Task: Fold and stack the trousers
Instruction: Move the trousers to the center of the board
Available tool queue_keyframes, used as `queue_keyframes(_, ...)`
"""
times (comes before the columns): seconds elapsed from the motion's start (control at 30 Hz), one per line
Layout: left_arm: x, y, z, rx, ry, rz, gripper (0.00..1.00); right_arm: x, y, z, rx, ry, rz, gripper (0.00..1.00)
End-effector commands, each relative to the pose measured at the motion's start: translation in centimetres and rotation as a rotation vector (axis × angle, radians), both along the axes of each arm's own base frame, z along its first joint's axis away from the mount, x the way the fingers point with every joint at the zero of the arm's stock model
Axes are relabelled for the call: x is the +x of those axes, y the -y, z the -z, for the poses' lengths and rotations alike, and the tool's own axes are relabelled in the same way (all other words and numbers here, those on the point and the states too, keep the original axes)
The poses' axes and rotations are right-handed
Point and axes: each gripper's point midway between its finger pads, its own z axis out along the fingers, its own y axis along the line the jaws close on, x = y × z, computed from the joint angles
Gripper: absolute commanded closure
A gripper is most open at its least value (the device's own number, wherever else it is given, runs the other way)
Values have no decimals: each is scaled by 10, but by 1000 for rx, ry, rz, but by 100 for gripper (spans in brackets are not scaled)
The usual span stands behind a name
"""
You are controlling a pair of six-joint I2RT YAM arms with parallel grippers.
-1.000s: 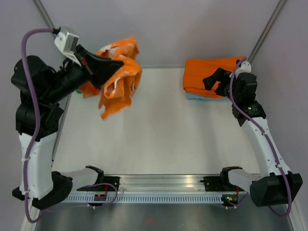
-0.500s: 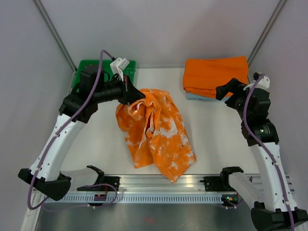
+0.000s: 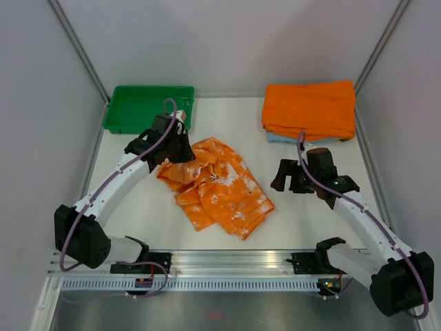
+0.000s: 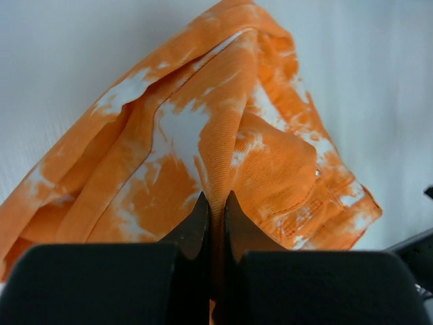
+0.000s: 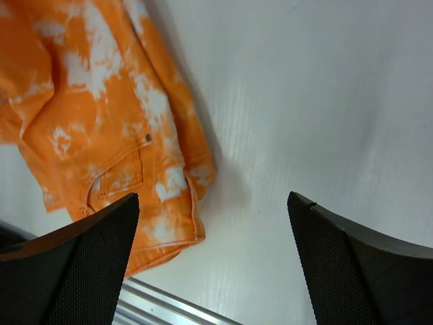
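Observation:
The trousers, orange with white splashes, lie crumpled on the table's middle left. My left gripper is shut on a fold of the trousers at their far left end, the cloth pinched between both fingertips. My right gripper hangs open just right of the trousers, above bare table. In the right wrist view the trousers fill the upper left, a pocket corner nearest, with nothing between the two wide-set fingers.
A green tray sits at the back left. At the back right lies a plain orange folded cloth on top of a light blue folded cloth. A metal rail runs along the near edge.
My left arm brought the trousers down from the air at the back left and laid them on the table. My right gripper moved from the orange stack toward the table's middle.

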Motion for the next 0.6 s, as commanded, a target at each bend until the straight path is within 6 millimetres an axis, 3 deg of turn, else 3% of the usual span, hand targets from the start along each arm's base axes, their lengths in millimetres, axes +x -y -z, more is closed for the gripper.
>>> queue_keyframes(0.0, 7, -26, -7, 3, 45, -174, 98, -3, -31, -17, -17, 107, -180, 4)
queue_keyframes(0.07, 4, -43, -3, 39, 40, -237, 98, -6, -52, -12, -24, 108, -241, 4)
queue_keyframes(0.13, -3, -61, -4, 48, 44, -289, 98, -11, -64, 8, -46, 52, -275, 6)
queue_keyframes(0.3, -12, -97, -4, 49, 54, -381, 98, -21, -67, 47, -68, -84, -252, 20)
queue_keyframes(0.47, -15, -97, -5, 29, 41, -368, 98, -37, -63, 59, -83, -152, -260, 25)
queue_keyframes(0.57, -12, -90, 0, 8, 23, -340, 98, -33, -74, 52, -22, -98, -278, 26)
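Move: The left hand already holds the raised left part of the trousers. Their lying body is centred about 11 cm to its right, 2 cm back and 18 cm below; the green basket stands some 32 cm ahead and 20 cm left. From the open right hand, the trousers' right corner is about 4 cm left, 1 cm ahead and 11 cm below. The folded stack lies roughly 38 cm ahead and 12 cm right. Leftwards both hands swing, turning counter-clockwise: the left, keeping its pinch on the trousers, draws them about 10 cm over the board at almost the same height. The right goes some 6 cm left with a slight pull back, then sinks about 6 cm towards the trousers' right corner, its wide-open fingers narrowing to about three quarters. ##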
